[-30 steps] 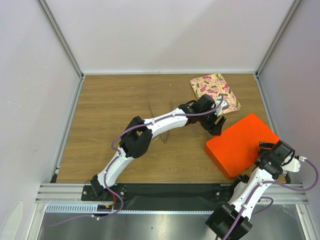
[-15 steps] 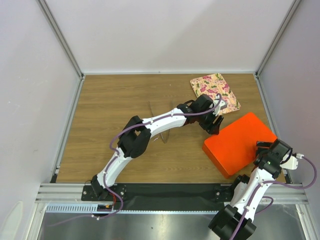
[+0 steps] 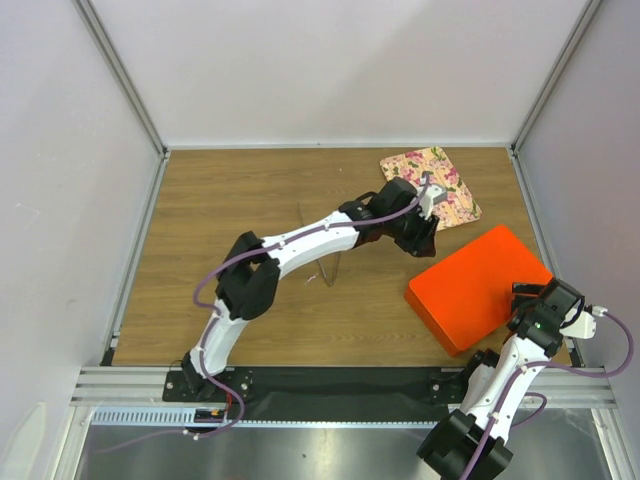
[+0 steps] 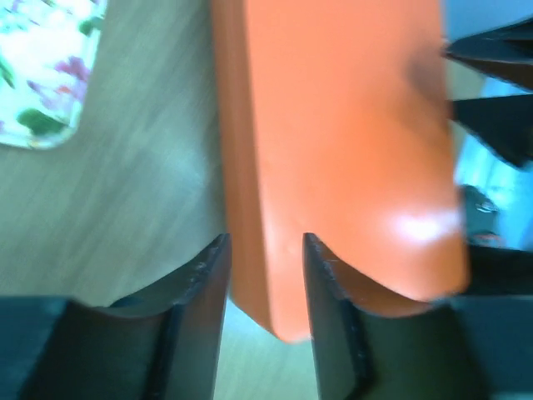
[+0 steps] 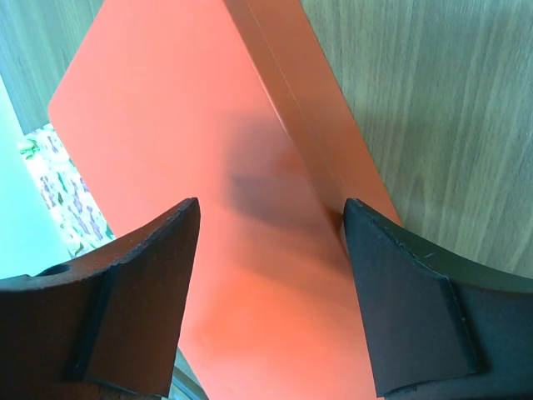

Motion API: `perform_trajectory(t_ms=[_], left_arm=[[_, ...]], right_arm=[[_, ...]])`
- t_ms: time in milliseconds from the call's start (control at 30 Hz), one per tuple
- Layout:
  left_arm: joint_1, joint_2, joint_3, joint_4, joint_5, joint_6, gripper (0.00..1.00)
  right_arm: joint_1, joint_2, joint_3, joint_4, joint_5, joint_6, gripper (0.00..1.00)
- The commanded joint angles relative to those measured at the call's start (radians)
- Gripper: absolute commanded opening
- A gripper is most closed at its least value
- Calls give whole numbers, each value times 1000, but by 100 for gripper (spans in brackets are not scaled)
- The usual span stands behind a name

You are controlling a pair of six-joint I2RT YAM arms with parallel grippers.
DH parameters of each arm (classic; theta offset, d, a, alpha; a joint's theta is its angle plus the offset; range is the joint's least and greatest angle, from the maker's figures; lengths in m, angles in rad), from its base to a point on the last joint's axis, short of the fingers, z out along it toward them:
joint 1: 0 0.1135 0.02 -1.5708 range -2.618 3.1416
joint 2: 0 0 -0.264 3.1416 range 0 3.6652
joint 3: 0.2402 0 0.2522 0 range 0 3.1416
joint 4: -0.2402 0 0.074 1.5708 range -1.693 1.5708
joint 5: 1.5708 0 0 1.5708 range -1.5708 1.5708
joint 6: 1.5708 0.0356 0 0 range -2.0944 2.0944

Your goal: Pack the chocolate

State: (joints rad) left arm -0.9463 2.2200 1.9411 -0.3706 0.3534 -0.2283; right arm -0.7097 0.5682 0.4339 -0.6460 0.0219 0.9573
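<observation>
No chocolate shows in any view. An orange box [image 3: 475,285] lies closed at the right of the table, also filling the left wrist view [image 4: 350,125] and the right wrist view [image 5: 183,125]. My left gripper [image 3: 425,238] hovers at the box's far left edge. Its jaws [image 4: 265,242] stand partly apart, straddling the box's side edge, and grip nothing that I can see. My right gripper [image 3: 532,302] sits over the box's near right corner. It is open [image 5: 271,204], with the orange top between its fingers and its right finger [image 5: 400,283] at the box's side edge.
A floral-patterned flat box [image 3: 432,183] lies at the back right, just beyond the left gripper, and shows in both wrist views [image 4: 42,75] [image 5: 62,183]. A faint clear thing [image 3: 322,262] lies under the left forearm. Metal frame posts and white walls bound the wooden table [image 3: 230,240].
The left gripper has drawn back up from the orange box's corner, its jaws narrowing. The box shifted slightly left. The right gripper barely moved.
</observation>
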Motion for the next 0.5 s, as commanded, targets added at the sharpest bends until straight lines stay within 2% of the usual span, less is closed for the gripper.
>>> perform_trajectory(t_ms=[0, 33, 133, 233, 400, 467], left_arm=[[3, -120, -118, 136, 93, -117, 44], [1, -135, -148, 153, 96, -130, 37], [1, -154, -260, 219, 82, -161, 28], [-2, -123, -321, 257, 73, -175, 24], [-5, -54, -379, 315, 72, -203, 22], [-5, -37, -395, 308, 21, -204, 21]], right_arm=[[4, -1, 23, 9, 13, -23, 75], [3, -1, 23, 9, 13, -23, 75], [3, -1, 26, 11, 10, -22, 75], [4, -1, 22, 17, 6, -19, 75], [6, 7, 11, 34, 7, -38, 74], [6, 10, -3, 45, 3, -54, 73]])
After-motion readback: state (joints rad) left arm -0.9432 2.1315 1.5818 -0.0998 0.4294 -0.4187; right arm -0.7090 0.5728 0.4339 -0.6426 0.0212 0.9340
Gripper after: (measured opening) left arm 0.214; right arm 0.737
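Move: The orange lid lies over the box, its middle about 8 cm back and 14 cm to the right of the left hand, some 6 cm lower; its left corner is nearer, about 7 cm back, 3 cm left and 6 cm down. The floral tray is some 17 cm ahead, 4 cm right and 11 cm below. From the right hand, the lid's middle is about 9 cm left, 2 cm ahead and 2 cm below. Back and down goes the left hand, after a small hop of about 1.5 cm up: it sinks some 6 cm from the top of that hop, drawing about 3.5 cm back and 2 cm left to the lid's far-side edge near the left corner. The fingers close from half open to a narrow gap while the wrist rolls about 10 degrees, and the tips end against that edge. The right hand stays still, one finger on the lid's near side. ##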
